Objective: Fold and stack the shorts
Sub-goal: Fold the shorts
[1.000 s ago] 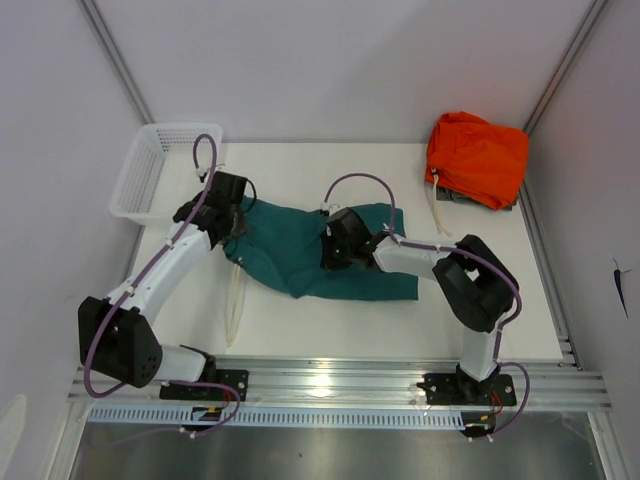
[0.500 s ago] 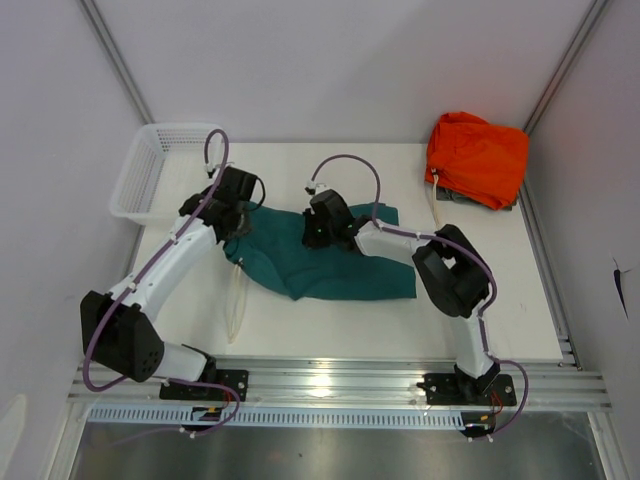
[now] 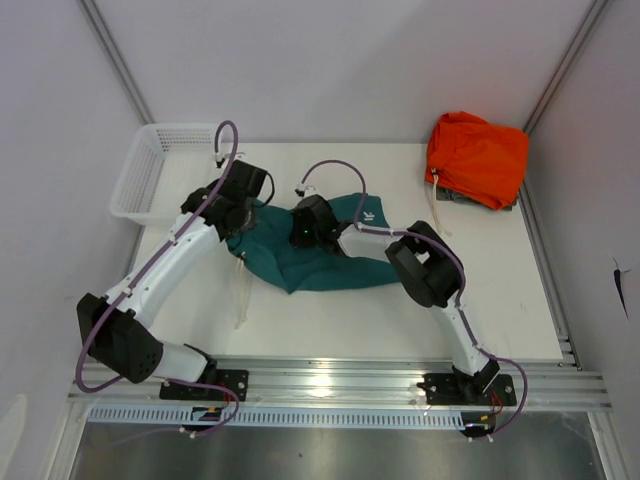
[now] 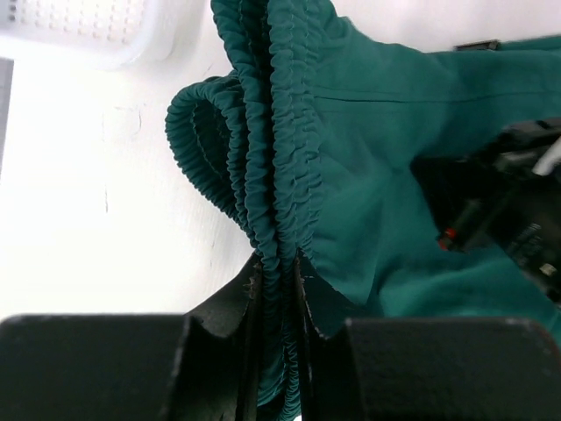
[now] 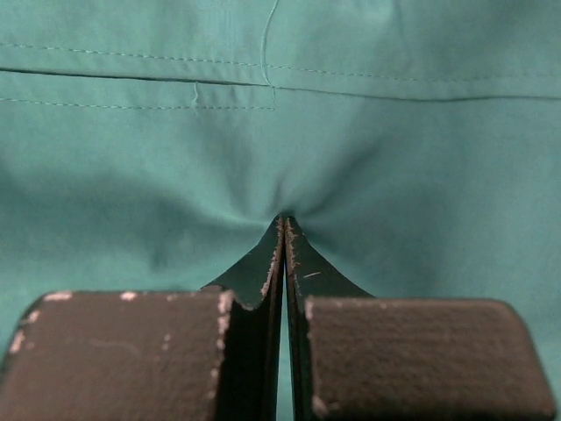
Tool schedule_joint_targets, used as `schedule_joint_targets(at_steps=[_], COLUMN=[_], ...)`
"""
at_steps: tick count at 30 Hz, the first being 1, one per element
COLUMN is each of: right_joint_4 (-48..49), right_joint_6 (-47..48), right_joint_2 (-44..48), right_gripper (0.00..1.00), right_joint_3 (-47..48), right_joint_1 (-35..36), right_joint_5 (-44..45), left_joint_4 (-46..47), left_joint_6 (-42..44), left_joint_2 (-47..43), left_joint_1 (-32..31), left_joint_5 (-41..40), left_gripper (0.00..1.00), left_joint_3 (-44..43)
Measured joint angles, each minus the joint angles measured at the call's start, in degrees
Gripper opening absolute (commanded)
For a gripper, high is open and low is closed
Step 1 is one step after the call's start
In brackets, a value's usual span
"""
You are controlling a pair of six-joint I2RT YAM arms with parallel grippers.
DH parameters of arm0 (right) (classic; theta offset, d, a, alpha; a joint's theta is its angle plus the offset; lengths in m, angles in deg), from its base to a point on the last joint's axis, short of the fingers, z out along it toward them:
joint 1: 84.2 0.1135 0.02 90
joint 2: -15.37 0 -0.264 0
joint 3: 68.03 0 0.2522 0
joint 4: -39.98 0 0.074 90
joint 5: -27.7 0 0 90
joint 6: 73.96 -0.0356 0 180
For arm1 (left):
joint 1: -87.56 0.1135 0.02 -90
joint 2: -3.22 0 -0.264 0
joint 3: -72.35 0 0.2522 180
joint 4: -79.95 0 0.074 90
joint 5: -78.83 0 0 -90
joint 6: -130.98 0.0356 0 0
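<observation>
The teal shorts (image 3: 335, 272) lie bunched on the white table (image 3: 330, 325), their cream drawstring (image 3: 240, 292) trailing off the left side. My left gripper (image 3: 242, 220) is at their left end, shut on the gathered elastic waistband (image 4: 279, 175), which stands in folds between the fingers (image 4: 230, 303). My right gripper (image 3: 301, 236) is close beside it over the middle of the shorts. Its jaws are shut, pinching a small pucker of the teal fabric (image 5: 263, 132) at the tips (image 5: 282, 226). The right gripper's black body (image 4: 504, 206) also shows in the left wrist view.
A folded bright orange garment (image 3: 477, 157) sits at the table's back right corner. A white mesh basket (image 3: 160, 172) stands at the back left, just behind my left arm. The metal rail (image 3: 330, 382) with both arm bases runs along the near edge.
My right gripper has travelled left across the shorts towards the left gripper, pulling the right side of the fabric over with it. My left gripper has risen slightly, still holding the waistband.
</observation>
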Motion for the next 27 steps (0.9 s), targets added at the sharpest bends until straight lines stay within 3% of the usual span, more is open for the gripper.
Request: schedule_joint_targets(at_steps=[9,15,24,27], right_joint_4=[-0.37,-2.60,-6.88,-7.19], right_joint_6=[-2.60,-2.89,-1.14,-0.35], right_joint_2=[-6.78,-6.69,0.57,4.61], right_gripper=[0.00,0.00,0.00,0.05], right_joint_3=[10.23,11.10,7.72,7.32], right_joint_1=[4.00,4.26,0.90,-0.55], right_joint_5=[0.59,0.02,-0.42,-1.22], left_joint_4=[-1.81,-3.15,-4.61,-4.90], left_joint_6=[3.37,4.55,5.27,5.62], left_joint_2=[-0.13,-0.17,-0.17,-0.15], left_joint_1=[-0.98,-1.22,-1.33,-1.33], left_joint_5=[-1.18,-1.79,-2.32,-2.80], left_gripper=[0.19,0.19,0.19,0.19], left_joint_3=[-1.60,-3.56,-5.44,-5.46])
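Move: The right hand's shut fingertips rest on the teal shorts, whose middle lies about 4 cm to its right, level with it fore and aft and some 2 cm lower. The bunched waistband, already in the left hand, is roughly 15 cm to its left, 6 cm nearer the bases and 18 cm higher; the white basket sits some 31 cm left and 18 cm farther out. From the left hand, the shorts' middle is about 19 cm right, 6 cm ahead and 20 cm below. With its fingers still shut and their tips on the cloth, the right hand sweeps almost level about 6 cm to the left towards the bunched end, pushing the shorts along, then goes back right nearly as far and lifts about 8 cm, coming free of the cloth. The left hand meanwhile keeps its pinch on the gathered waistband and eases it up by some 3 cm, with only a slight roll of the wrist. ##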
